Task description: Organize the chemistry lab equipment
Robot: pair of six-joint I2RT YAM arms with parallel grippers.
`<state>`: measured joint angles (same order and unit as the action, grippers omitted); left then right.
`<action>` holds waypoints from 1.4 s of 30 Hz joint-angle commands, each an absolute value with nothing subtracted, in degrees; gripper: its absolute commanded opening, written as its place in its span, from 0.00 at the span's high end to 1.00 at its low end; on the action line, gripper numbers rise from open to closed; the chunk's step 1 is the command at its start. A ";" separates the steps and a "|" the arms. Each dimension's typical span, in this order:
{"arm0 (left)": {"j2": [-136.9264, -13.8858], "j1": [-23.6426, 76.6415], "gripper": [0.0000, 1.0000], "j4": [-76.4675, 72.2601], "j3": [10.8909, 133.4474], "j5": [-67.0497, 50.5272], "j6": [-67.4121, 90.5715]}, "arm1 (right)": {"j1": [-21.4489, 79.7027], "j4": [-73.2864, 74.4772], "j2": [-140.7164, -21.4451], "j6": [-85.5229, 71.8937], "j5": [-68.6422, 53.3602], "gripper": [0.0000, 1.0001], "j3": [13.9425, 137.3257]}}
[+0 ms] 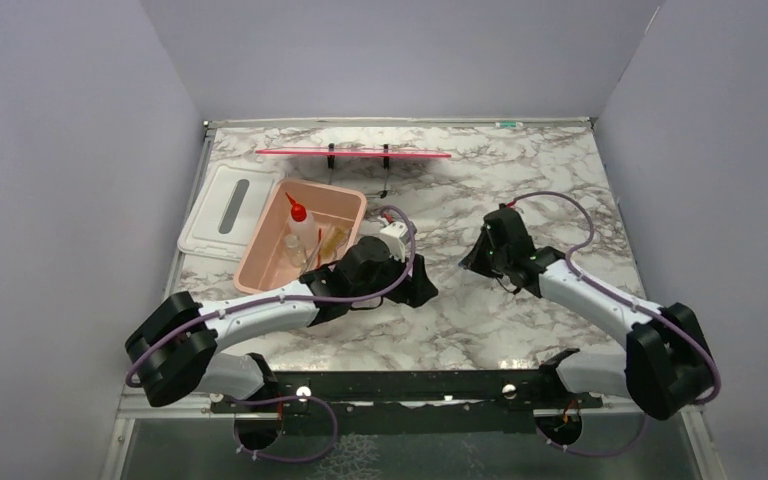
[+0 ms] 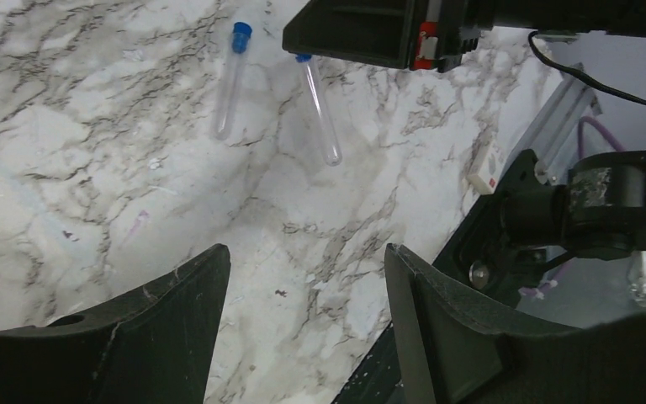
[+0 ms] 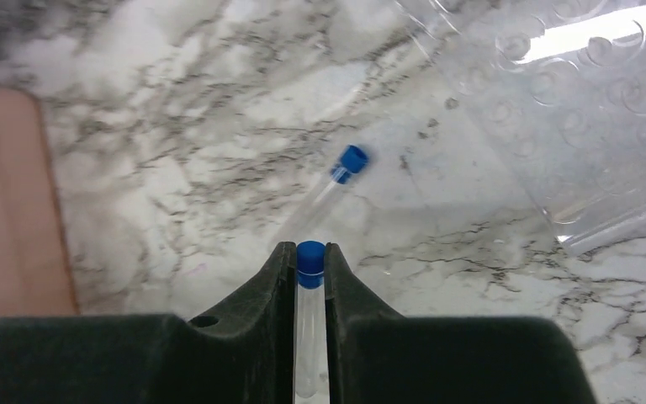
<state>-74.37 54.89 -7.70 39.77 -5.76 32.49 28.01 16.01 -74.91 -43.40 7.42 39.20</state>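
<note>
My right gripper (image 3: 309, 252) is shut on a clear blue-capped tube (image 3: 309, 320), whose cap sits level with the fingertips. A second blue-capped tube (image 3: 330, 189) lies on the marble just beyond it. The left wrist view shows two tubes (image 2: 229, 84) (image 2: 321, 105); the capped end of the right one meets the right arm's black body (image 2: 362, 34). My left gripper (image 2: 307, 261) is open over bare marble, nothing between its fingers. From above, the left gripper (image 1: 415, 290) and the right gripper (image 1: 480, 262) are near the table's middle. A squeeze bottle with a red nozzle (image 1: 300, 225) stands in the pink tub (image 1: 260, 275).
A white lid (image 1: 228, 205) lies left of the tub. A thin pink rack (image 1: 355, 153) stands along the back. A clear plastic tube rack (image 3: 572, 101) lies on the marble to the right of the tubes. The tub's pink wall (image 3: 8, 210) shows at the left of the right wrist view.
</note>
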 commanded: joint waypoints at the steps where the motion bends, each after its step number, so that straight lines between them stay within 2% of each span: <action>1: -76.16 55.20 0.31 -16.92 39.93 -10.65 39.88 | 27.95 10.72 -66.05 -43.31 1.50 0.87 37.74; 9: -78.54 55.20 0.33 -20.27 42.40 -11.06 43.30 | 27.95 6.91 -53.19 -44.76 -6.49 0.86 36.41; 15: -81.11 55.20 0.42 -23.99 44.24 -14.03 46.49 | 27.95 7.38 -50.12 -45.66 -10.01 0.86 37.25; 19: -81.63 55.28 0.52 -26.03 44.73 -13.96 47.28 | 27.95 7.59 -49.33 -46.04 -10.98 0.86 36.94; 27: -81.91 55.62 0.83 -26.81 45.32 -14.79 40.32 | 27.96 8.00 -47.80 -46.36 -12.91 0.85 36.48; 29: -81.15 55.80 0.89 -26.77 45.04 -15.75 36.76 | 27.95 9.39 -47.81 -45.28 -13.20 0.82 37.53; 32: -79.54 55.98 0.93 -26.68 43.89 -17.34 30.85 | 27.95 15.93 -49.16 -42.29 -14.90 0.69 41.29; 35: -77.09 55.99 0.94 -26.22 42.50 -18.45 24.37 | 27.95 23.70 -51.85 -37.94 -18.00 0.60 46.70; 38: -74.90 55.99 0.94 -24.98 41.94 -19.44 19.38 | 27.95 28.91 -53.48 -34.26 -21.51 0.56 50.31; 42: -72.72 55.99 0.94 -21.94 41.85 -20.54 13.37 | 27.95 31.15 -52.92 -31.23 -24.23 0.56 51.75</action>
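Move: The right gripper is shut on the test tube's blue cap, the tube's middle roughly 4 cm back of that hand. The open left gripper lies some 10 cm left, 9 cm back and 8 cm above the right hand; from it the tube is about 4 cm ahead, 10 cm right and 8 cm below. From the right hand, the loose tube lies 4 cm ahead, 2 cm left, the well plate 7 cm ahead, 8 cm right, both some 4 cm lower. The left fingers close on the glass end of the tube, then the right fingers open from its cap. To meet there, the right hand lifts about 15 cm, drifting left and back and tilting its fingers up, while the left reaches 5-6 cm right and rises nearly 5 cm. Afterwards both rise a couple of centimetres more, the left tipping its fingers up and turning clockwise. ##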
